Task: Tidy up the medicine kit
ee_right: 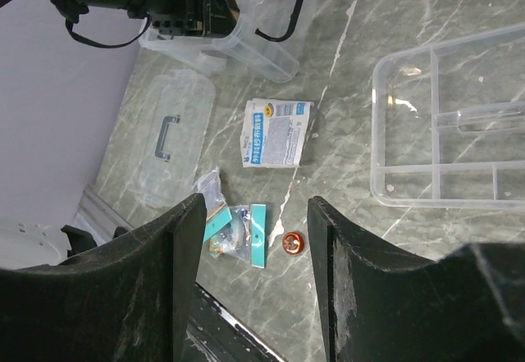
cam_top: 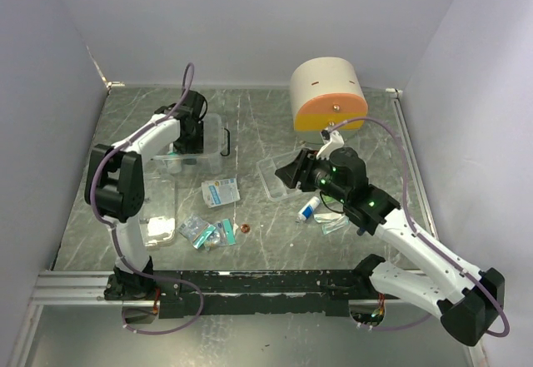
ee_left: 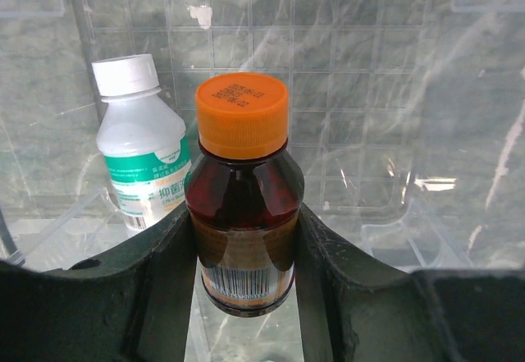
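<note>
The medicine kit's clear box point(cam_top: 213, 152) stands at the back left, with a black handle point(ee_right: 283, 19) on its side. My left gripper point(ee_left: 246, 224) reaches into the box point(ee_left: 369, 91) and is shut on a brown bottle point(ee_left: 243, 190) with an orange cap. A white bottle point(ee_left: 139, 144) with a teal label lies on its side just left of it. The clear divided tray point(ee_right: 379, 124) lies on the table by my right gripper point(ee_right: 256, 210), which hovers open and holds nothing. The clear lid point(ee_right: 168, 132) lies flat near the front left.
A white packet point(ee_right: 276, 132), teal-edged bags point(ee_right: 238, 232) and a small red round thing point(ee_right: 291, 243) lie mid-table. A blue-and-white tube point(cam_top: 310, 210) and a sachet point(cam_top: 335, 225) lie under the right arm. A beige, orange-fronted cabinet point(cam_top: 327, 94) stands at the back right.
</note>
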`<state>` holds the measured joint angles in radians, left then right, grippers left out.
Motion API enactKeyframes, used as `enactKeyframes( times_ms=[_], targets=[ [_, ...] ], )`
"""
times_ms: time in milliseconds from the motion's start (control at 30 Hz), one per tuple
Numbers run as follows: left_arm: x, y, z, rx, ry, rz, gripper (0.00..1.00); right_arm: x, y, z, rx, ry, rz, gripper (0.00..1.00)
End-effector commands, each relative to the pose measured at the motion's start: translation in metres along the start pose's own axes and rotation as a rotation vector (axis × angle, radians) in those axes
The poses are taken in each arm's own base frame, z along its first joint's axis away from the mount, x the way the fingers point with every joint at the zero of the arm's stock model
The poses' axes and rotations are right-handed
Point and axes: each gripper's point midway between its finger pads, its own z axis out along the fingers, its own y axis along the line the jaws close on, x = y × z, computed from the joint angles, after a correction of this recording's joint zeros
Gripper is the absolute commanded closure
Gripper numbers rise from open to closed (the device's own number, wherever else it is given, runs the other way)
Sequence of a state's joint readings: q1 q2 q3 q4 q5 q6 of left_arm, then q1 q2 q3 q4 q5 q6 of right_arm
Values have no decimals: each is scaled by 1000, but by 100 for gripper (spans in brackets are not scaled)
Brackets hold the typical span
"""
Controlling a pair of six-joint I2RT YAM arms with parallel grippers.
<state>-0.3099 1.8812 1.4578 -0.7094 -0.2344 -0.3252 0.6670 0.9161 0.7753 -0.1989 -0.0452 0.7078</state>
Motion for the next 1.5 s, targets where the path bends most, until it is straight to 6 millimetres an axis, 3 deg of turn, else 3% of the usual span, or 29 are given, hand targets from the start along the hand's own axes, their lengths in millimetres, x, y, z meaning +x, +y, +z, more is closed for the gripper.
enactKeyframes(
  times_ms=[0,267,533,867,1467],
  targets=[
    [-11,5,2,-31,-7,-17,72,-2,0,2,-6,-15,2,48],
    [5,25,18,-133,47,-4,70,-2,-8,1,23,-29,-4,48],
    [14,22,29,-82,81,-18,68,0,-6,3,14,-19,-5,47],
    [14,42,29,-194,83,-2,66,0,-8,1,15,-23,-11,47],
    [27,34,35,-139,156,58,54,-1,-7,0,12,-29,-13,47]
  ],
)
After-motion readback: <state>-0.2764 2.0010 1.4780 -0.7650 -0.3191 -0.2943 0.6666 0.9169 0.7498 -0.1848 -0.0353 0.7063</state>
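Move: Inside the clear box, the left hand already holds the orange-capped brown bottle; the middle of the box floor lies about 4 cm ahead and 7 cm below it. The white bottle lies some 6 cm to its left, 2 cm ahead and 4 cm lower. The paper packet is roughly 13 cm back and 9 cm right, the box lid some 18 cm back and 12 cm left, both about 7 cm lower. From the right hand, the box floor is about 13 cm ahead, 27 cm left and 20 cm below. Lowering the brown bottle farther into the clear box, the left hand sinks about 4 cm in all and shifts some 3 cm left towards the white bottle, the sideways part coming between two spells of sinking. The wrist tilts roughly 10 degrees, its left side rising and the fingers turning more steeply down, and they keep their hold. ##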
